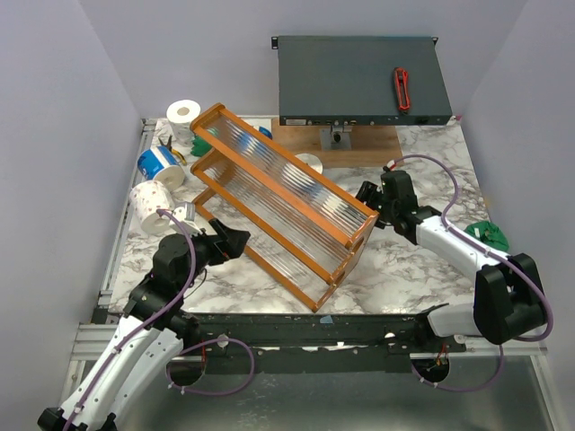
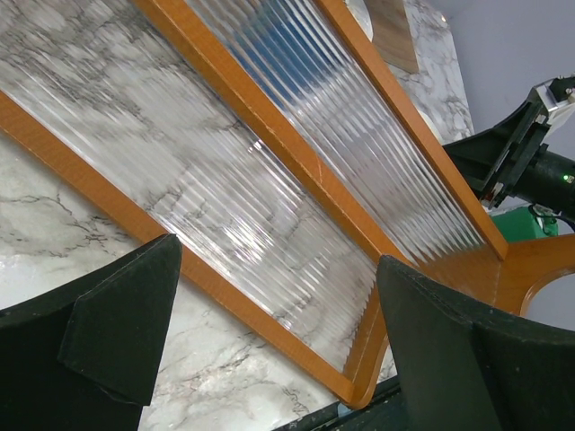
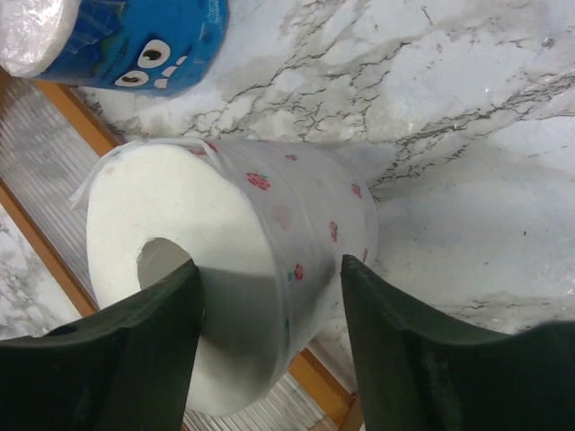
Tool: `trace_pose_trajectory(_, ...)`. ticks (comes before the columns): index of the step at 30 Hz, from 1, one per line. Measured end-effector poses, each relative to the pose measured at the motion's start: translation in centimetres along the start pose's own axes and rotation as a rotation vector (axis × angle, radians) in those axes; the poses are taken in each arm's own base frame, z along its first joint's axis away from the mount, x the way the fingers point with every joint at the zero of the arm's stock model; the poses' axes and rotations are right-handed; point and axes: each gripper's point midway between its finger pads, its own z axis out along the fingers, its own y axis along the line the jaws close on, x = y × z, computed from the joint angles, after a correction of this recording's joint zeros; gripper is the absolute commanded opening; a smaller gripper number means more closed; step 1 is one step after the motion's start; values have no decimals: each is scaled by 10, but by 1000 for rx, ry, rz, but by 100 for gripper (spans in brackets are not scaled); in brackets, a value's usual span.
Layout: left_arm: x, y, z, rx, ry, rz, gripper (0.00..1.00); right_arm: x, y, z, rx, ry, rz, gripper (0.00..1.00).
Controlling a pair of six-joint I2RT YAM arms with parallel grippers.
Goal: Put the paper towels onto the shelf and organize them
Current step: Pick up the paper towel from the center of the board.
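Observation:
The shelf [image 1: 286, 199] stands upright, diagonally across the marble table. My left gripper [image 1: 235, 241] is open near its lower left rail; in the left wrist view the jaws [image 2: 278, 260] frame the orange rail [image 2: 234, 296] with nothing between them. My right gripper [image 1: 364, 193] hovers at the shelf's right end. In the right wrist view its fingers [image 3: 269, 262] stand apart in front of a white flower-print paper towel roll [image 3: 243, 260] lying on its side, wider than their gap. A blue-wrapped roll [image 3: 135, 40] lies beyond it.
Far left are a white roll [image 1: 183, 111], a blue roll [image 1: 159, 166], another white roll [image 1: 151, 197] and a green one [image 1: 201, 144]. A dark grey box [image 1: 359, 79] with a red-handled tool [image 1: 401, 88] sits at the back. A green item [image 1: 490, 235] lies far right.

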Motion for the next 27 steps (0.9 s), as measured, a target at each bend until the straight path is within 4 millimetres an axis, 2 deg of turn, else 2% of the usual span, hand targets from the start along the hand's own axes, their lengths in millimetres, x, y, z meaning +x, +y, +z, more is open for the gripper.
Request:
trace_pose_trajectory(7, 0, 0, 0, 0, 1, -4, 93, -2, 5, -1, -24, -10, 6, 44)
trace_pose_trajectory(14, 2, 0, 4, -4, 10, -7, 93, -3, 1, -7, -2, -16, -1, 34)
trace_pose_trajectory(22, 4, 2, 8, -15, 26, -10, 92, 0, -11, -20, 64, -16, -10, 33)
trace_pose_trajectory(27, -2, -5, 5, 4, 7, -10, 92, -9, -18, -39, 115, -56, -14, 33)
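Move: The paper towel roll sits right at the right hand's open fingers, its middle some 3 cm ahead, 2 cm left and 3 cm lower. The shelf's middle lies about 19 cm left of that hand and 3 cm back, near its height; a blue-wrapped roll lies some 7 cm ahead, 12 cm left and 4 cm below. From the left hand the paper towel roll is about 13 cm ahead, 27 cm right and 12 cm down. The paper towel roll's wall is pinched between the right hand's fingers, one at the core hole and one on the wrapped outside, as they close in from about two-thirds open to under half while the hand barely shifts. Then the hand draws the roll right, up and back by about 4 to 5 cm in all, away from the shelf, rising fastest at the end and turning slightly clockwise. ##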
